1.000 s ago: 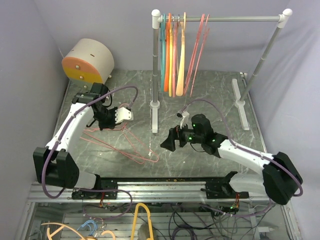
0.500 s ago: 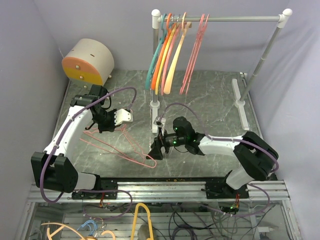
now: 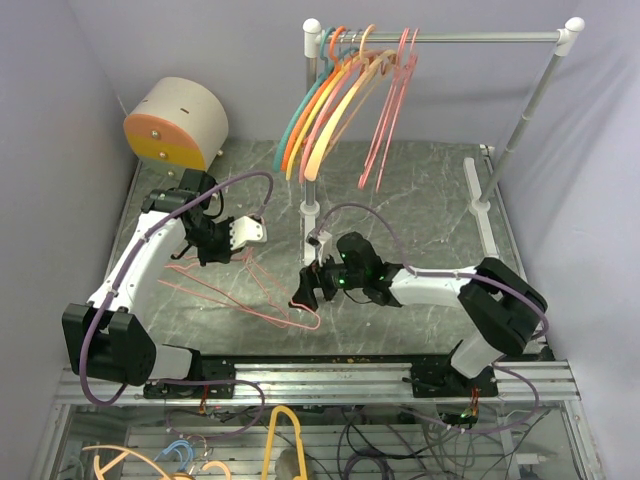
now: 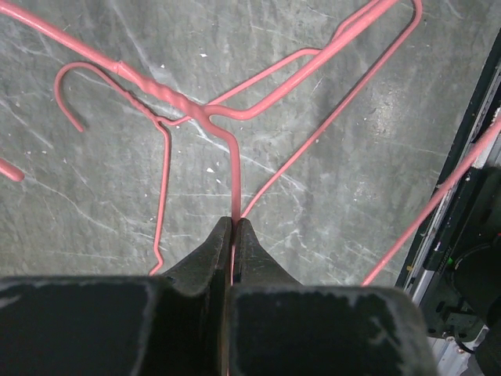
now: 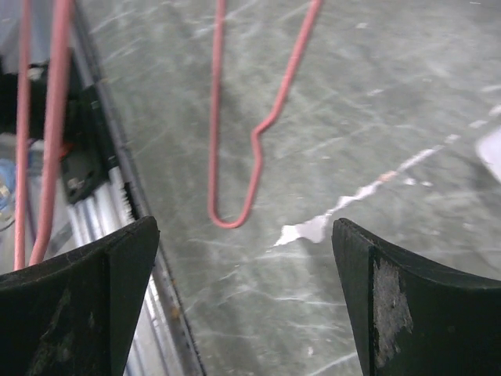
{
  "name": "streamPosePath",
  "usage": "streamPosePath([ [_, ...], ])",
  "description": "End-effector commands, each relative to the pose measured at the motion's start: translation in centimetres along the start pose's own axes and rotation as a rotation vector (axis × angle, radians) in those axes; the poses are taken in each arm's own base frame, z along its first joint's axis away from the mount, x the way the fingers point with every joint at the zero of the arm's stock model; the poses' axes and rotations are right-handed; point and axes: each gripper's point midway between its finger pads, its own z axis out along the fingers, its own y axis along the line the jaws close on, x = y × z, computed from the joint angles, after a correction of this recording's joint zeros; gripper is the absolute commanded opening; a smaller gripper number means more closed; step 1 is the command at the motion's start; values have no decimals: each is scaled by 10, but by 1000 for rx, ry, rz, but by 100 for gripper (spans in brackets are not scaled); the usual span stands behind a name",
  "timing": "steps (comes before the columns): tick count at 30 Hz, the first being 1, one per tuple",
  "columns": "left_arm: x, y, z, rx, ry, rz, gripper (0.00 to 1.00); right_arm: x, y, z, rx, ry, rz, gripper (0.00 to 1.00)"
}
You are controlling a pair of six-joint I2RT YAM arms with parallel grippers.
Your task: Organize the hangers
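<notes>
One pink wire hanger is held up over another lying on the grey table, and their twisted necks (image 4: 168, 95) and a hook show in the left wrist view. My left gripper (image 3: 245, 232) is shut on one wire of them (image 4: 233, 223). My right gripper (image 3: 305, 290) stands open low over the table, just short of a rounded wire corner (image 5: 228, 222), with nothing between its fingers (image 5: 244, 227). Teal, orange, pink and peach plastic hangers (image 3: 318, 115) hang on the silver rail (image 3: 480, 37), swung out to the left. Pink wire hangers (image 3: 385, 120) hang beside them.
A beige drum with an orange face (image 3: 178, 125) sits at the back left. The rail's left post (image 3: 310, 215) stands just behind my right gripper, and its right foot (image 3: 480, 205) lies at the back right. The table's metal front edge (image 5: 117, 157) runs close by my right gripper.
My right arm has swung left and low towards the wire hangers' corner, its jaws a little narrower. The plastic hangers on the rail have swung out to the left. The left arm has barely moved.
</notes>
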Motion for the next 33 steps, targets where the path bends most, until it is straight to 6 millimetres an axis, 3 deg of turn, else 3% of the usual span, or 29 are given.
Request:
streamPosePath([
  [1, -20, 3, -11, -17, -64, 26, 7, -5, -42, 0, 245, -14, 7, 93],
  [6, -25, -3, -16, -7, -77, 38, 7, -14, -71, -15, 431, -66, 21, 93],
  [11, -22, -7, -15, 12, -64, 43, 7, -14, -79, -21, 420, -65, 76, 94],
  [15, -17, -11, -10, 43, -46, 31, 7, -24, -83, -40, 319, -137, 180, 94],
  [21, -16, -8, -6, 22, -49, 28, 7, -51, -14, -56, -97, -250, 162, 95],
  [26, -18, -4, -5, 25, -48, 22, 7, -44, 51, -59, -382, -199, 88, 94],
  [29, -16, -3, -2, 21, -44, 22, 7, -31, 66, -45, -394, -125, 31, 94],
  [33, -19, -3, -3, 25, -51, 20, 7, -4, 70, -23, -395, -16, 26, 94],
])
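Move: Behind the right hand by roughly 7 cm and 4 cm to its right, at about its own height, is the near corner of the pink hanger. From the left hand, which already pinches that hanger near its neck, this corner lies about 13 cm back, 20 cm right and some 5 cm lower. A loose hanger's corner lies on the table about 4 cm left of the right hand, 1 cm back and 9 cm below; the rack's left foot is 13 cm ahead, 2 cm right and 8 cm below. Swinging forward and right about 10 cm and dipping some 3 cm, the right hand first moves away from the held hanger's corner, turning clockwise. It then reverses, rising about 9 cm while sweeping back some 11 cm and left, turning counter-clockwise about 30 degrees and levelling its fingers, which stay wide open without closing on the corner. The left keeps its pinch and lifts only a centimetre. ##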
